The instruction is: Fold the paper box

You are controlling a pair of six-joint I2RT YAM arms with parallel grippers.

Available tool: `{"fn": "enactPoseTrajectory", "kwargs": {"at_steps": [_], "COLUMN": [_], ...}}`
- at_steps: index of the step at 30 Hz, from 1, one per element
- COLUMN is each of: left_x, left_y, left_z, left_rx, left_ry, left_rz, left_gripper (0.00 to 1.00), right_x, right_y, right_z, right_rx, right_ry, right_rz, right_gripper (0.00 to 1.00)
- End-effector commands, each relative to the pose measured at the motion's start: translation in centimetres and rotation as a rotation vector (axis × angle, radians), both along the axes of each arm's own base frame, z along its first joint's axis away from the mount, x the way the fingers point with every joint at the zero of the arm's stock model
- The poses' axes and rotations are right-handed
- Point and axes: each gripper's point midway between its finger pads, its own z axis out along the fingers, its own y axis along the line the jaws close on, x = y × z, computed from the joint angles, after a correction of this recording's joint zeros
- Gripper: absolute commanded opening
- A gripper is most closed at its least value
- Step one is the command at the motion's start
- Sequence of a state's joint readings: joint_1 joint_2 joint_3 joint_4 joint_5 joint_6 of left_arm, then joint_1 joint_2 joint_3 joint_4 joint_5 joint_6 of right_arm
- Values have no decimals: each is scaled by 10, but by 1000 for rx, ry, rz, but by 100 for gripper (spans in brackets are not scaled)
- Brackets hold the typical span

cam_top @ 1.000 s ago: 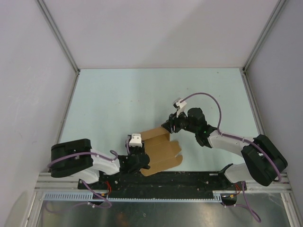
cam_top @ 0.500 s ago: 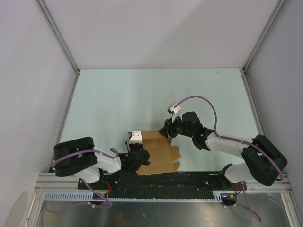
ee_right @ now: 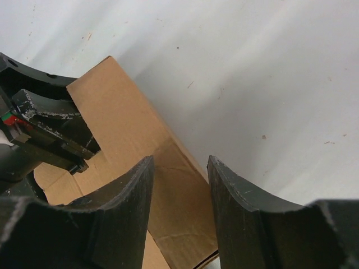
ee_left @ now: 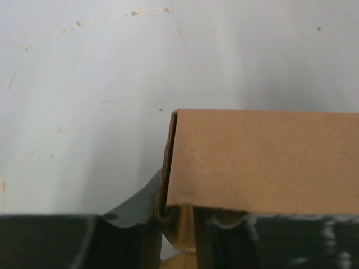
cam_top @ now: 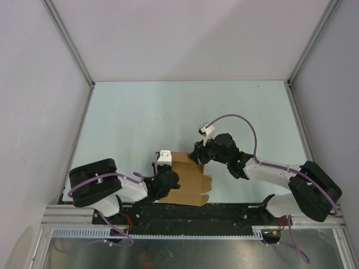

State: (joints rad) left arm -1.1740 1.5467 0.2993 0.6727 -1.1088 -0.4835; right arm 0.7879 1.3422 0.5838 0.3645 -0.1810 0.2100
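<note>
The paper box (cam_top: 190, 182) is a brown cardboard die-cut sheet, partly folded, lying near the table's front edge between the two arms. My left gripper (cam_top: 167, 180) is at its left end, shut on a folded side panel. In the left wrist view the paper box (ee_left: 263, 157) has its doubled edge pinched in my left gripper (ee_left: 179, 224). My right gripper (cam_top: 197, 158) is at the box's far right corner. In the right wrist view my right gripper (ee_right: 179, 168) stands open, with the paper box's wall (ee_right: 118, 123) seen just beyond its fingers.
The pale green table (cam_top: 168, 112) stretches away behind the box. A black and metal rail (cam_top: 224, 212) runs right along the box's near side. Grey enclosure walls and slanted frame posts (cam_top: 70, 45) border the table on three sides.
The box has dropped from a tilted, spread shape to a flatter, squarer one. My left gripper has closed on its left end. My right gripper stayed at the far corner.
</note>
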Motion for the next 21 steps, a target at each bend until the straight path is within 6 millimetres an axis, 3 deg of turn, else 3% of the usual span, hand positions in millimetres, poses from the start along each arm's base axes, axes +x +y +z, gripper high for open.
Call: {"fn": "enactPoseTrajectory", "kwargs": {"at_steps": [1,3,6,21], "left_x": [7,5,1,-35], "left_y": [-12,-11,-9,-23], "left_z": [14,14,18,76], "left_rx": [-29,-31,-59,-227], "left_ry": [-24,-19,-19,-74], "left_rz": [-23,-36,-54,-369], "left_gripper": [35,43,49,53], "right_x": [6,9,12,25], "right_y": [5,3,2,-3], "right_z": [22,24,26,46], "right_rx": [53,65,72,115], "right_ry": [-26,-22,-26,-85], "right_rz": [-1,-6,-10,-30], "right_gripper": [49,49,49,51]}}
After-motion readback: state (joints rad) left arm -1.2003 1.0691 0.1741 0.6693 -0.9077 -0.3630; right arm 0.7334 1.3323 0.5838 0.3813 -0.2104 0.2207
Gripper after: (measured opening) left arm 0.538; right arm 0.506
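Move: The far wall's left corner sits between my left fingertips, perhaps 1 cm ahead of the hand point and level with it. The wall's right corner is about 18 cm to the right, level fore and aft; the box floor's middle is some 9 cm right, 8 cm back and 4 cm below. From my right hand, the left corner is about 14 cm to the left, 1 cm ahead and 4 cm lower; the right corner is some 3 cm right, 2 cm back and 3 cm lower. I spread my left fingers from nearly shut to about half open, freeing the far wall's left corner, then lift that hand faster and faster, about 7 cm up and 2 cm back, drifting slightly right over the box as it turns clockwise and rolls left side down. My right hand stays half open by the wall's right end, easing only some 1.5 cm forward and right. ##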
